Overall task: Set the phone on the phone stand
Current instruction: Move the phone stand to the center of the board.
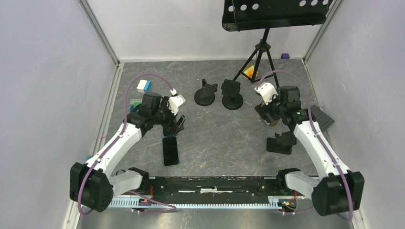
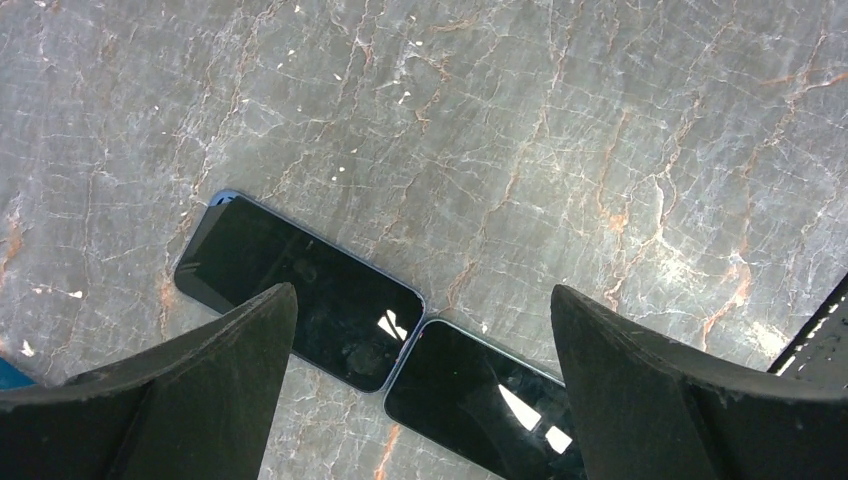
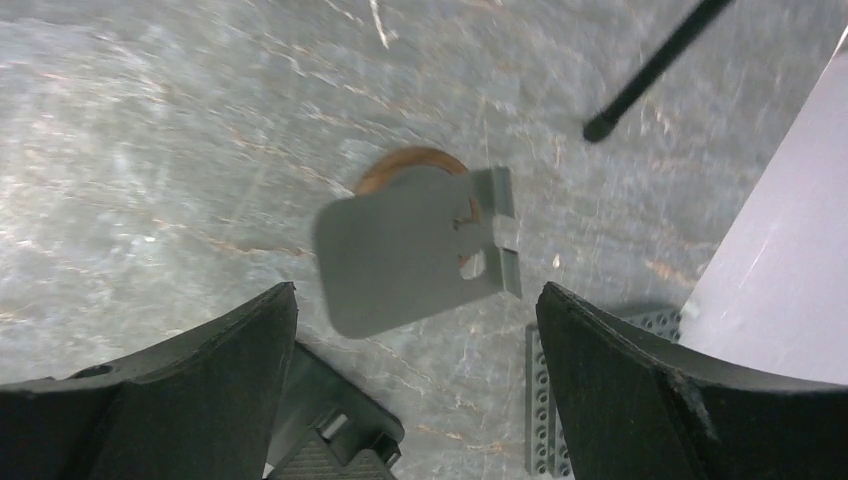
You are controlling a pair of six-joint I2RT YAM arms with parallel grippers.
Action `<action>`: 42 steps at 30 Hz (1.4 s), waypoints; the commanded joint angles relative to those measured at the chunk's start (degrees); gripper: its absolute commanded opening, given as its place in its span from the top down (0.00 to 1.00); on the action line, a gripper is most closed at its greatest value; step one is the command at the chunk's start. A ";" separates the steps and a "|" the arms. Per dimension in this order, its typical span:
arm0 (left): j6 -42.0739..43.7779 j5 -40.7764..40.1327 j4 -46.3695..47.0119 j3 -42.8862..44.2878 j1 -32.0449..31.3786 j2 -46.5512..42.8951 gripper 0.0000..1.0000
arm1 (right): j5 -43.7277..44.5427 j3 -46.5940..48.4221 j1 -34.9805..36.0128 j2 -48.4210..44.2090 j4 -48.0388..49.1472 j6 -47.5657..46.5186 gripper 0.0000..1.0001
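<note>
Two dark-screened phones lie flat on the marble table, end to end: one (image 2: 300, 300) under my left finger, the other (image 2: 490, 400) toward the right finger. My left gripper (image 2: 422, 290) hovers above them, open and touching neither. From the top view only one phone (image 1: 170, 150) shows whole, just nearer than the left gripper (image 1: 178, 125). My right gripper (image 3: 417, 287) is open and empty above a grey phone stand (image 3: 415, 250) on a brown round base. In the top view the right gripper (image 1: 270, 118) covers that stand.
Two black round-based stands (image 1: 206, 94) (image 1: 232, 94) sit mid-table. Another black stand (image 1: 282, 142) (image 3: 330, 430) lies by the right arm. A grey studded plate (image 3: 545, 400), a tripod (image 1: 258, 57) under a music tray, and loose bricks (image 1: 143, 86) are near the walls.
</note>
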 commanded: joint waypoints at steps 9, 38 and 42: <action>-2.01 3.18 3.45 -1.47 -0.04 -3.90 0.00 | -12.41 7.43 -18.59 15.09 2.95 0.29 0.16; -2.48 2.99 3.53 -1.23 -0.06 -3.92 0.00 | -27.86 10.96 -29.23 27.77 -0.83 -4.07 0.90; -2.59 2.94 3.53 -1.38 -0.06 -3.93 0.00 | -31.04 12.11 -30.54 31.21 -2.26 -4.36 0.98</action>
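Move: The grey phone stand on the wooden base is some 5 cm to the right hand's right, 2 cm ahead and 10 cm below. From this stand, the low black stand is about 15 cm back and 6 cm to the right, the tripod foot some 10 cm ahead and 6 cm right, and the upright black stand 20 cm left and 7 cm ahead. For the left hand, the grey stand lies about 47 cm right, 6 cm ahead and 8 cm lower. The right fingertips come together at the lipped right-hand end of the grey stand's plate, pinching its edge, after closing from wide open to almost shut. To get there the hand swings about 9 cm right while sinking some 7 cm and reaching 5 cm forward; the wrist rolls its left side up and tips the fingers steeper, roughly 25 degrees in all. ##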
